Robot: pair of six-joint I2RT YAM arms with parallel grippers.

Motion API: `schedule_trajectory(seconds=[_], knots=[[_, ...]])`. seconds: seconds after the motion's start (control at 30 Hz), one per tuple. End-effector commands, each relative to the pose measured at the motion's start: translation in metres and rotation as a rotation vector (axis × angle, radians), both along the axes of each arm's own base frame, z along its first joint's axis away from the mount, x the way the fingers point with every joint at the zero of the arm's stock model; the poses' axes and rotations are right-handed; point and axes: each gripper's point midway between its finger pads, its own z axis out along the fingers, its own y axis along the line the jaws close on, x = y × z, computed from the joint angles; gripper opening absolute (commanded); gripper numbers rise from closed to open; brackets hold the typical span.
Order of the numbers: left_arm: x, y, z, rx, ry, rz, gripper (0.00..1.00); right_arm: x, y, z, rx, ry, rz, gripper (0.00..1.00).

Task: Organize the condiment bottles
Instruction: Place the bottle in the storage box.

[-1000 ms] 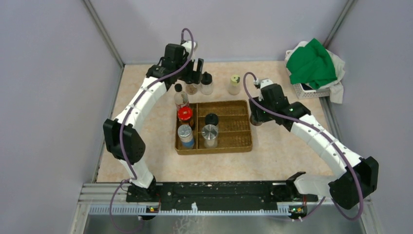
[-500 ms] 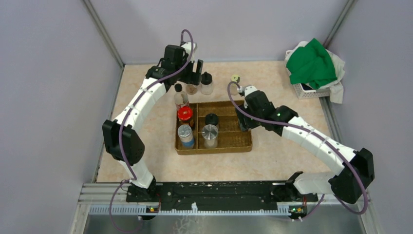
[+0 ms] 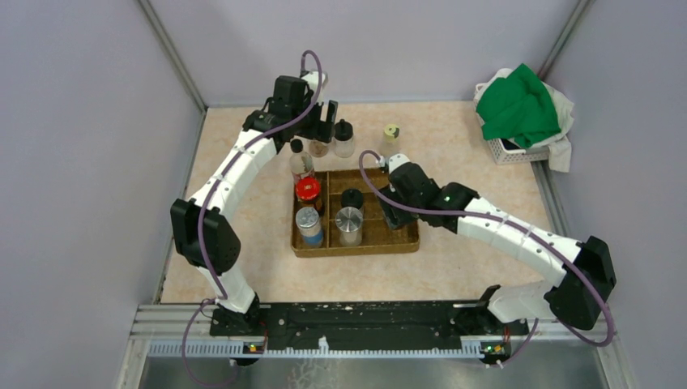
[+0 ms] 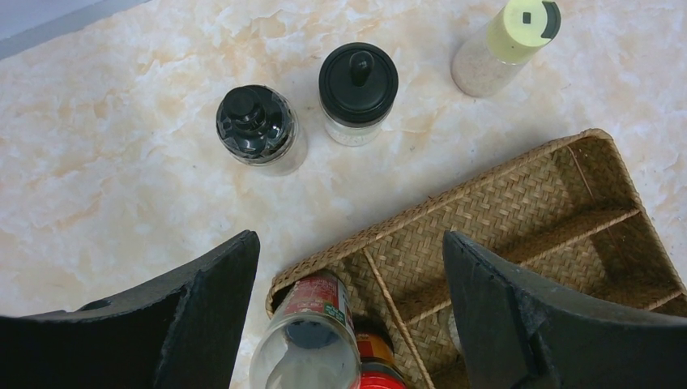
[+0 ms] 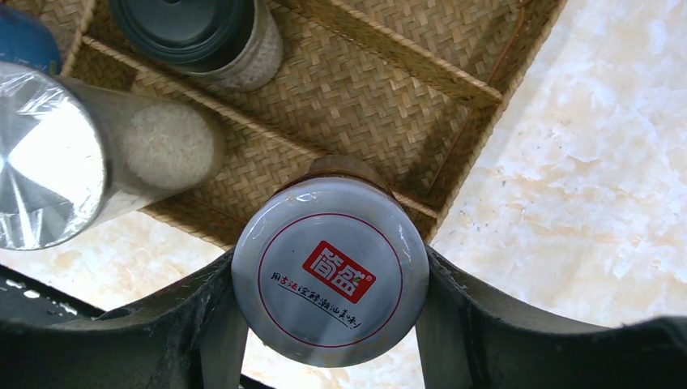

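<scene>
My right gripper (image 5: 328, 285) is shut on a white-lidded jar (image 5: 330, 271) with a red logo and holds it over the right end of the brown woven tray (image 5: 389, 97); in the top view this gripper (image 3: 393, 212) hides the jar. The tray (image 3: 405, 241) holds a red-lidded jar (image 3: 307, 191), a blue-labelled jar (image 3: 309, 224), a clear, silver-lidded jar of rice (image 3: 349, 222), a black-lidded jar (image 3: 352, 198) and the taller red-labelled bottle (image 3: 301, 162). My left gripper (image 4: 348, 324) is open and empty above that bottle (image 4: 312, 340). Two black-lidded jars (image 4: 251, 126) (image 4: 358, 81) and a yellow-green-lidded shaker (image 4: 518, 32) stand behind the tray.
A white basket with a green cloth (image 3: 518, 109) sits at the back right. Grey walls close the left, back and right sides. A black rail (image 3: 356, 320) runs along the front edge.
My right arm has carried the white-lidded jar leftward through the air from just right of the tray to over the tray's right end. The left arm has stayed still.
</scene>
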Motion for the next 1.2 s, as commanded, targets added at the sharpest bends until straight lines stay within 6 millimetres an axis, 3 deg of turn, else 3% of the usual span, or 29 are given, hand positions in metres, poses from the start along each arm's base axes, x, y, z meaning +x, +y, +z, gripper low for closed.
schedule_trajectory(seconds=[0.0,0.37,1.03,1.17], knots=[[-0.006,0.002,0.026,-0.025,-0.063,0.006,0.89,0.011,0.025,0.034,0.110,-0.107,-0.015,0.23],[-0.005,0.002,0.024,-0.024,-0.061,0.007,0.89,-0.010,0.026,0.002,0.103,-0.054,-0.004,0.22],[-0.006,0.003,0.023,-0.016,-0.060,0.007,0.89,-0.009,0.027,-0.042,0.065,-0.028,-0.010,0.23],[-0.006,0.002,0.022,-0.016,-0.057,0.006,0.90,-0.008,0.027,-0.048,0.053,-0.022,-0.017,0.29]])
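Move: The right hand already holds the white-lidded bottle over the storage box; its free spot, at the right of the compartment nearest the robot, lies about 3 cm back, 1 cm left and 15 cm below. The rice jar stands 3 cm back and 11 cm left, the black-capped jar 4 cm ahead and 11 cm left, both about 10 cm lower. From the left hand the spot is some 24 cm back, 17 cm right and 24 cm down. Down for the most part, by about 6 cm: the right hand first slips a little back and left over the box, then sinks towards the near compartment, easing back a touch more until it has come some 2 cm nearer the robot. It keeps its grip on the white-lidded bottle and hardly turns. ##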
